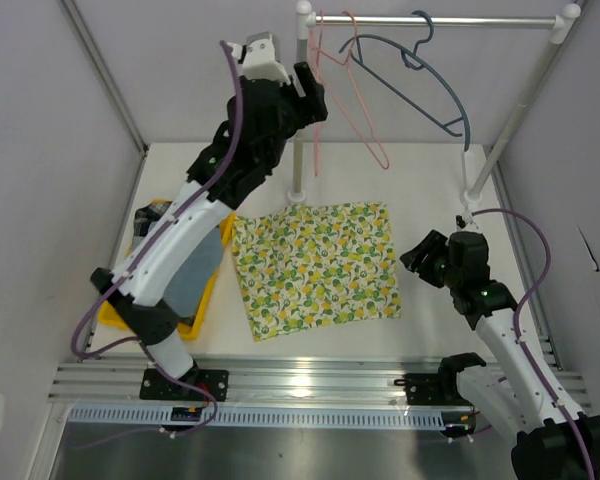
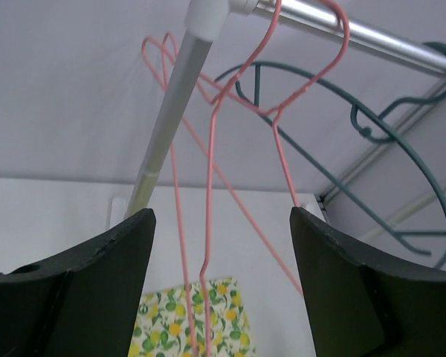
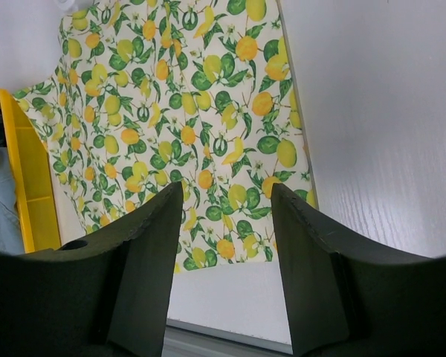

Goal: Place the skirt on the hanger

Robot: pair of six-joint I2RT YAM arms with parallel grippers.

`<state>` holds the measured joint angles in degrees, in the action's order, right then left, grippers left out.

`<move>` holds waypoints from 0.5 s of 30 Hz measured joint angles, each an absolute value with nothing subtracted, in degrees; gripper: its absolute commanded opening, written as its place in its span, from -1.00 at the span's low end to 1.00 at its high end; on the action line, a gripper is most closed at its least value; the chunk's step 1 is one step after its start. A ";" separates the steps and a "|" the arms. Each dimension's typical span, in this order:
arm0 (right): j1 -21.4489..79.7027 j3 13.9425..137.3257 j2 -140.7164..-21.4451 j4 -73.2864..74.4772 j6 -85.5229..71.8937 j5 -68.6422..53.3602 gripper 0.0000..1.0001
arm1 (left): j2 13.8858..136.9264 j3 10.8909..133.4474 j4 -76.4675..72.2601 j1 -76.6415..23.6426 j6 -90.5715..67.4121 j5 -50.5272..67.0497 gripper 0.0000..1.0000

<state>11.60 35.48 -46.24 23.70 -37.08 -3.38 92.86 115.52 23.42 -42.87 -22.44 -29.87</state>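
The lemon-print skirt (image 1: 315,270) lies flat on the table between the arms. Two thin pink hangers (image 1: 317,120) (image 1: 367,125) hang from the rail (image 1: 450,20). My left gripper (image 1: 317,103) is raised up at the rail's left post, open, beside the left pink hanger. In the left wrist view the gripper (image 2: 223,212) has its jaws wide apart, and the pink wires (image 2: 209,193) (image 2: 175,186) hang between them, untouched, with the skirt (image 2: 171,323) far below. My right gripper (image 1: 415,255) is open and empty, low beside the skirt's right edge. In the right wrist view the gripper (image 3: 227,197) looks over the skirt (image 3: 186,111).
A thicker blue-grey hanger (image 1: 442,95) hangs right of the pink ones. A yellow bin (image 1: 115,312) with a blue denim shirt (image 1: 195,275) stands left of the skirt. The rail's posts (image 1: 299,150) (image 1: 505,130) stand at the back of the table.
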 measured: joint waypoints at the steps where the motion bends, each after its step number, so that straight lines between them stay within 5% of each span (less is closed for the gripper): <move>1: 11.49 35.64 -46.41 23.70 -36.95 -3.70 0.13 | 96.33 119.87 23.09 -43.09 -21.26 -30.87 0.52; 8: 11.35 38.87 -47.66 23.94 -35.31 -5.87 0.13 | 115.20 135.90 22.61 -43.66 -14.41 -36.56 0.42; 15: 11.00 39.79 -47.70 23.88 -34.37 -7.55 0.09 | 119.83 135.85 23.68 -43.64 -10.33 -39.07 -0.05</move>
<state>11.00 39.79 -47.70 23.88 -34.37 -7.55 119.83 135.85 23.68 -43.64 -10.33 -39.07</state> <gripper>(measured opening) 0.556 0.552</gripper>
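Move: The pink hanger's near leg hangs about 9 cm ahead of the left gripper, 5 cm to its right and 7 cm lower. The rack's upright post is some 14 cm ahead and 1 cm to the right; the blue hanger is roughly 13 cm ahead and 18 cm right, about 5 cm lower. The skirt lies flat about 13 cm back, 4 cm right and 46 cm down. From the right gripper, that pink leg is about 21 cm ahead, 20 cm left and 26 cm up. Bring the left gripper forward about 10 cm and 6 cm to the right, level at first and then sinking about 9 cm, until the pink hanger's near leg stands just inside the left finger. Roll the left side up some 15 degrees, and start closing the fingers, leaving them about half open. Let the empty right gripper rise a little over the table beside the skirt. ##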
